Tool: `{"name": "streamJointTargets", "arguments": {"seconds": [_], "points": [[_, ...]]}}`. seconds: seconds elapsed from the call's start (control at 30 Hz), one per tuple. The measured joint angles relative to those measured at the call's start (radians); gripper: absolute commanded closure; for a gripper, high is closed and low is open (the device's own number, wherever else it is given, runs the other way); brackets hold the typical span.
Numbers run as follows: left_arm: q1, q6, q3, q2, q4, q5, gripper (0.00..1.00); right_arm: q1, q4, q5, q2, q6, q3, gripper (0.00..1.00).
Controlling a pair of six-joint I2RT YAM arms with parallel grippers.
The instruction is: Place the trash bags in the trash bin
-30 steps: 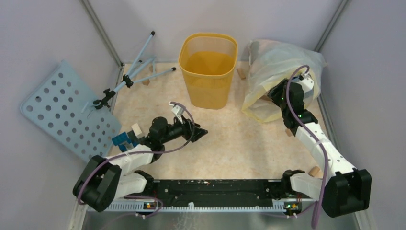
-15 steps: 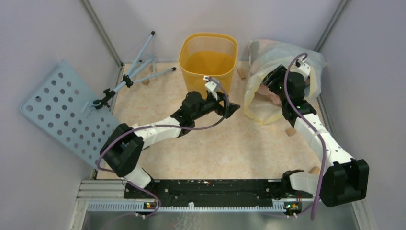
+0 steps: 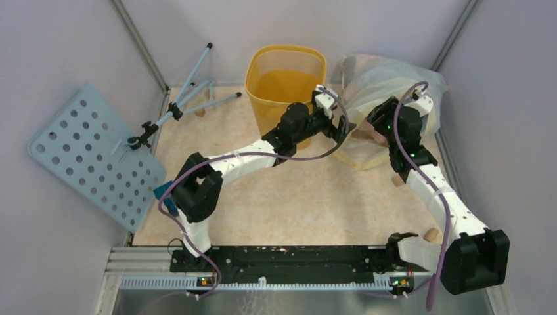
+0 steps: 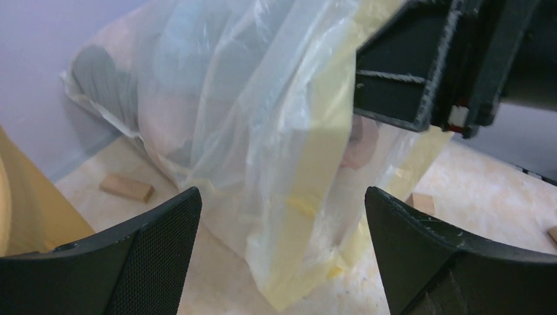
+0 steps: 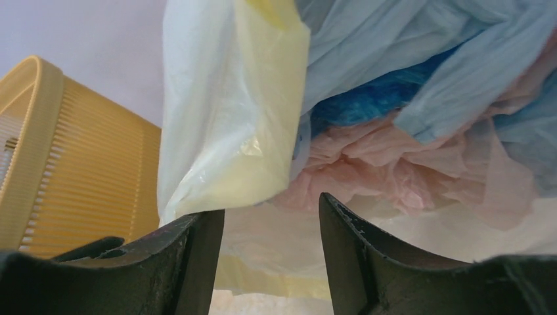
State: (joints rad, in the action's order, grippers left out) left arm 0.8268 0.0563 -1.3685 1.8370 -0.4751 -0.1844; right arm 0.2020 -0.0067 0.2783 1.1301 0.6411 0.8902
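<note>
The trash bin (image 3: 286, 85), yellow-orange with ribbed sides, stands upright at the back centre and shows again at the left of the right wrist view (image 5: 79, 170). The pale pink trash bags (image 5: 394, 170) lie crumpled inside the big whitish-yellow sack (image 3: 387, 75), under a grey-blue bag (image 5: 427, 72). My right gripper (image 5: 270, 223) is open at the sack's mouth, with the pink film just beyond its tips and nothing between them. My left gripper (image 4: 282, 216) is stretched across to the sack's near side (image 4: 263, 131), wide open and empty. It hangs beside the bin (image 3: 345, 128), close to the right gripper (image 3: 376, 121).
A tripod with its legs spread and a perforated grey-blue panel (image 3: 85, 151) lie at the left. Small wooden blocks sit by the bin (image 3: 330, 100), near the right arm (image 3: 398, 180) and at the front right (image 3: 431, 233). Frame posts stand at both back corners.
My left arm has swung from the table's middle out to the right, up to the sack, with its jaws opening wider. The right gripper has shifted a little at the sack's mouth.
</note>
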Motion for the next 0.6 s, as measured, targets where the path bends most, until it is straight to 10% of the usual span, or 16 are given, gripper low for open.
{"name": "streamJointTargets", "arguments": {"seconds": [0.43, 0.6], "points": [[0.000, -0.007, -0.226, 0.197, 0.016, -0.005, 0.03, -0.053, -0.009, 0.095, -0.051, 0.041, -0.013, 0.44], [-0.001, -0.012, -0.284, 0.250, 0.014, -0.005, 0.50, -0.068, -0.009, 0.097, -0.048, 0.042, -0.011, 0.37]]}}
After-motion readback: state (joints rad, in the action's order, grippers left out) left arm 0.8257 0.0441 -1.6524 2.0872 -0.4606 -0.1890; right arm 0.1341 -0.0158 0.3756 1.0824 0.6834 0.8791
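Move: The left rim of the big white bag's mouth is what the open left hand goes for: about 4 cm ahead of it and 6 cm to its right, roughly level. The right gripper is some 9 cm to the left hand's right, 2 cm farther out and a little higher; the bin's middle is 19 cm to its left, 11 cm ahead. For the right hand, at the mouth, the pink trash bag inside is about 8 cm ahead, 4 cm right and 9 cm below. Forward and to the right in equal parts, about 6 cm in all, the left hand drives along its own pointing direction with its fingers wide, rising slightly then sinking, until they straddle the bag's left rim, and only at the end starts to close. Meanwhile the right hand shifts some 4 cm right across the mouth, rising a little, turning about 10 degrees clockwise and keeping its half-open fingers as they are. ##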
